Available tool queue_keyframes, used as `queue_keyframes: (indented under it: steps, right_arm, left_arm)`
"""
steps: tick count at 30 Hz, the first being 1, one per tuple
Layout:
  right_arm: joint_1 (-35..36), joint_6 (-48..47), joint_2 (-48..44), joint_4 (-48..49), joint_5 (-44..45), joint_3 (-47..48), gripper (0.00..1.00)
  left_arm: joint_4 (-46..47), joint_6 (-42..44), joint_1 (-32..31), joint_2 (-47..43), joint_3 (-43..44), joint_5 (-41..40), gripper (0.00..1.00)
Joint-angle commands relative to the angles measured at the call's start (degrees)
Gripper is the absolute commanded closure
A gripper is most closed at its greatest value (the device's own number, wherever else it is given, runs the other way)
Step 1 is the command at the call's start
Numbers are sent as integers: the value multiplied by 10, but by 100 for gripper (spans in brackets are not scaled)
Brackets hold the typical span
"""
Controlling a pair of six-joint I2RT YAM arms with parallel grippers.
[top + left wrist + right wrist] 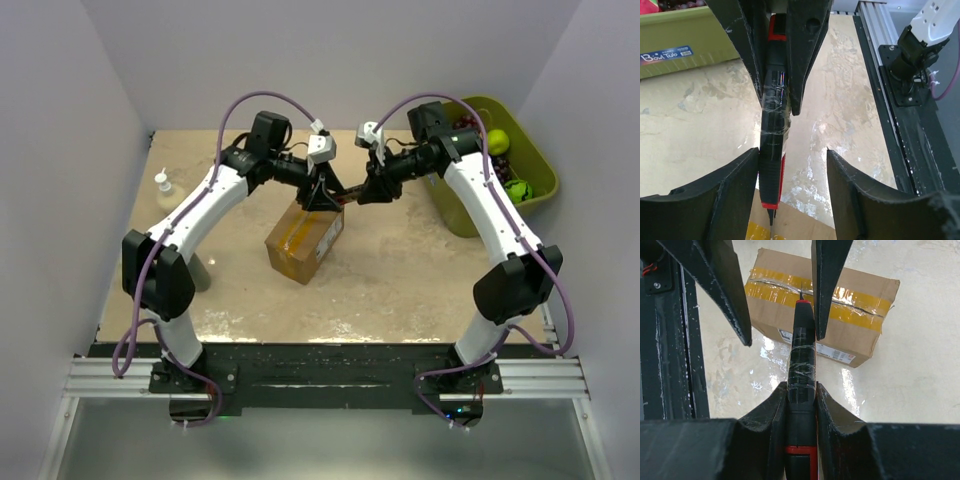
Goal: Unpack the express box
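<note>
The express box point(305, 243) is a brown carton with yellow tape point(860, 302) along its top seam and a white label point(835, 352) on its side. It lies mid-table, under both grippers. My right gripper point(801, 387) is shut on a black and red box cutter point(802, 360), whose blade tip points at the taped seam. My left gripper point(792, 152) is open around the cutter's front end point(774, 125), which rests against its left finger with a wide gap to the other. The two grippers face each other in the top view: left gripper point(322, 195), right gripper point(362, 192).
A green bin point(500, 170) holding fruit stands at the back right and also shows in the left wrist view, green bin point(685, 40). A small white bottle point(162, 188) stands at the left wall. The black base rail point(905, 75) runs along the near edge.
</note>
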Motion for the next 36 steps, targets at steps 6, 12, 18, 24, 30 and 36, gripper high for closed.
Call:
queue_keyframes:
  steps: [6, 12, 18, 24, 30, 36]
  right_arm:
    - [19, -22, -36, -1, 7, 24, 100]
    - [25, 1, -35, 10, -9, 23, 100]
    - [25, 12, -36, 13, -12, 31, 100]
    - [15, 67, -39, 33, -15, 27, 78]
    - [-67, 349, -94, 290, -163, -110, 31]
    - [-48, 331, -88, 298, -234, -139, 24]
  left_arm:
    - [-9, 21, 3, 10, 0, -16, 61]
    - [4, 9, -1, 17, 2, -19, 60]
    - [-9, 23, -1, 21, 1, -15, 72]
    - [-14, 24, 0, 18, -7, 13, 100]
    - [170, -144, 16, -37, -91, 39, 100]
    - [251, -241, 20, -39, -118, 64, 100]
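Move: The right hand already holds the utility knife, its middle about 2 cm to that hand's left and its blade end reaching between the left hand's open fingers. From the left hand the knife's middle is roughly 4 cm to the right, 1 cm ahead and nearly level. The express box lies about 6 cm left of the left hand, 2 cm back and 18 cm below. The green tub stands some 28 cm right of the right hand, 15 cm ahead and 17 cm below. Sinking about 2 cm, the left hand closes its fingers around the blade-end part of the knife's handle while the right keeps its grip, drifting a centimetre or so back and left. Once the left has hold, the right opens wide and backs off, rising about 5 cm and then a little rightward, its fingers tilting up some 20 degrees towards level; the left dips another centimetre, fingers tipping slightly. ##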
